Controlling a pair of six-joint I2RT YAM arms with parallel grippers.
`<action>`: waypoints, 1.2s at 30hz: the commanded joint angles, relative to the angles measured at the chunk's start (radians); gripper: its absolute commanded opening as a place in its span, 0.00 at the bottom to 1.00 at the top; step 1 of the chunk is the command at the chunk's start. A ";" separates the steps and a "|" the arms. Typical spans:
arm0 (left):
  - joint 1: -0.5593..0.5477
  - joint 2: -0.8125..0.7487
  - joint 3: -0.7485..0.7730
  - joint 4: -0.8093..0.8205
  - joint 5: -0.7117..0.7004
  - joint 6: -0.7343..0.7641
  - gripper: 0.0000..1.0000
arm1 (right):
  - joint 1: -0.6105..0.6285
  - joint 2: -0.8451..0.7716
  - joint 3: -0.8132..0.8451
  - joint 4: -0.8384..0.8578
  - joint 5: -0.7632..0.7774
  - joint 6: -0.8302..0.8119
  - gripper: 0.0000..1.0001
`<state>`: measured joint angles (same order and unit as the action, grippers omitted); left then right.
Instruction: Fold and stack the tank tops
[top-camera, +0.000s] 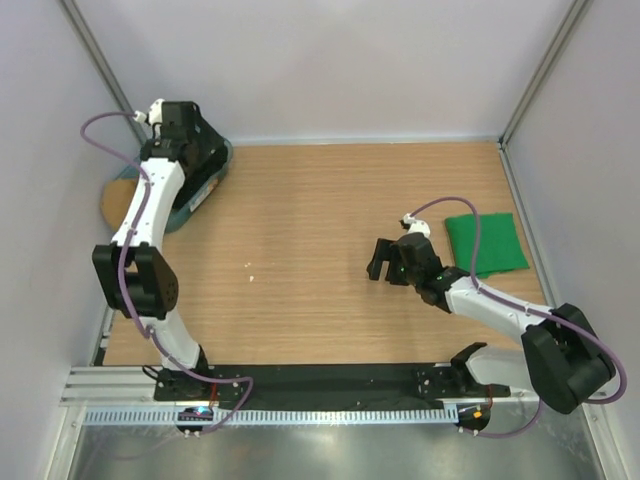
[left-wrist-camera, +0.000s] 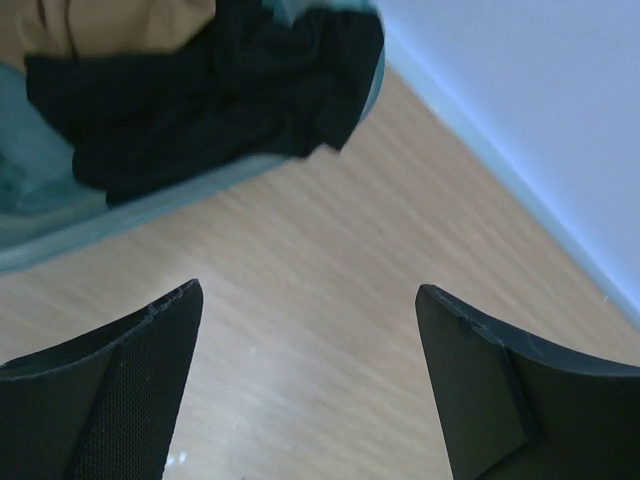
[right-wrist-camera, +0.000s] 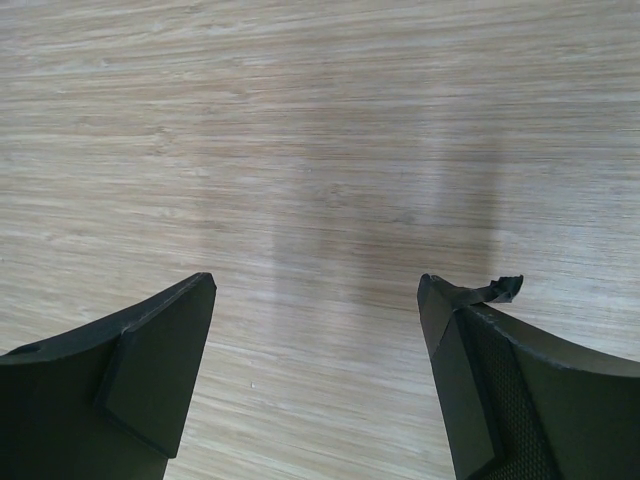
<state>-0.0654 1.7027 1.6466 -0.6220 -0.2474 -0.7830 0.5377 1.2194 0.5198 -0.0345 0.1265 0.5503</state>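
Note:
The black tank top (left-wrist-camera: 200, 90) lies crumpled in a teal basket (left-wrist-camera: 100, 225) at the far left of the table. My left gripper (left-wrist-camera: 310, 300) hovers just short of the basket with its fingers wide apart and only bare wood between them. From above, the left gripper (top-camera: 205, 160) sits over the basket (top-camera: 183, 217). The green tank top (top-camera: 487, 243) lies folded into a flat rectangle at the right side. To its left, my right gripper (top-camera: 386, 268) is open above bare table; the right wrist view shows this gripper (right-wrist-camera: 315, 285) holding nothing.
A tan cloth (left-wrist-camera: 110, 25) lies in the basket behind the black garment, and something tan (top-camera: 117, 200) shows beside the basket from above. White walls close off the table's back and sides. A purple cable (top-camera: 470, 235) loops from the right wrist over the green fabric.

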 joint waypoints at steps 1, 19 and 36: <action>0.035 0.156 0.218 -0.093 -0.022 -0.021 0.87 | 0.011 -0.044 -0.006 0.073 0.047 -0.015 0.90; 0.139 0.718 0.676 -0.208 -0.011 -0.038 0.62 | 0.011 -0.031 -0.015 0.074 0.058 -0.015 0.91; 0.081 -0.068 0.131 0.283 -0.005 0.025 0.00 | 0.013 -0.021 -0.007 0.071 0.059 -0.020 0.90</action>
<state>0.0631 1.8240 1.8282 -0.4984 -0.2184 -0.7952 0.5442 1.2068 0.5087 -0.0074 0.1551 0.5495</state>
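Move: The black tank top lies heaped in the blue bin, about 10 cm ahead of the left hand, 7 cm to its left and some 17 cm below. The bin's middle is roughly 8 cm ahead, 12 cm left and 18 cm down; the tan tank top is about 5 cm ahead, 16 cm left and at the same depth. From the idle right hand, the black tank top is about 28 cm ahead, 33 cm left and 2 cm up. Carry the open left gripper forward about 10 cm, then plunge it some 16 cm into the bin, drifting left and tipping the fingers farther down. Shut the fingers on the black tank top at the bottom, then pull it up fast by about 20 cm while drawing back some 5 cm and levelling the wrist by nearly 30 degrees. ##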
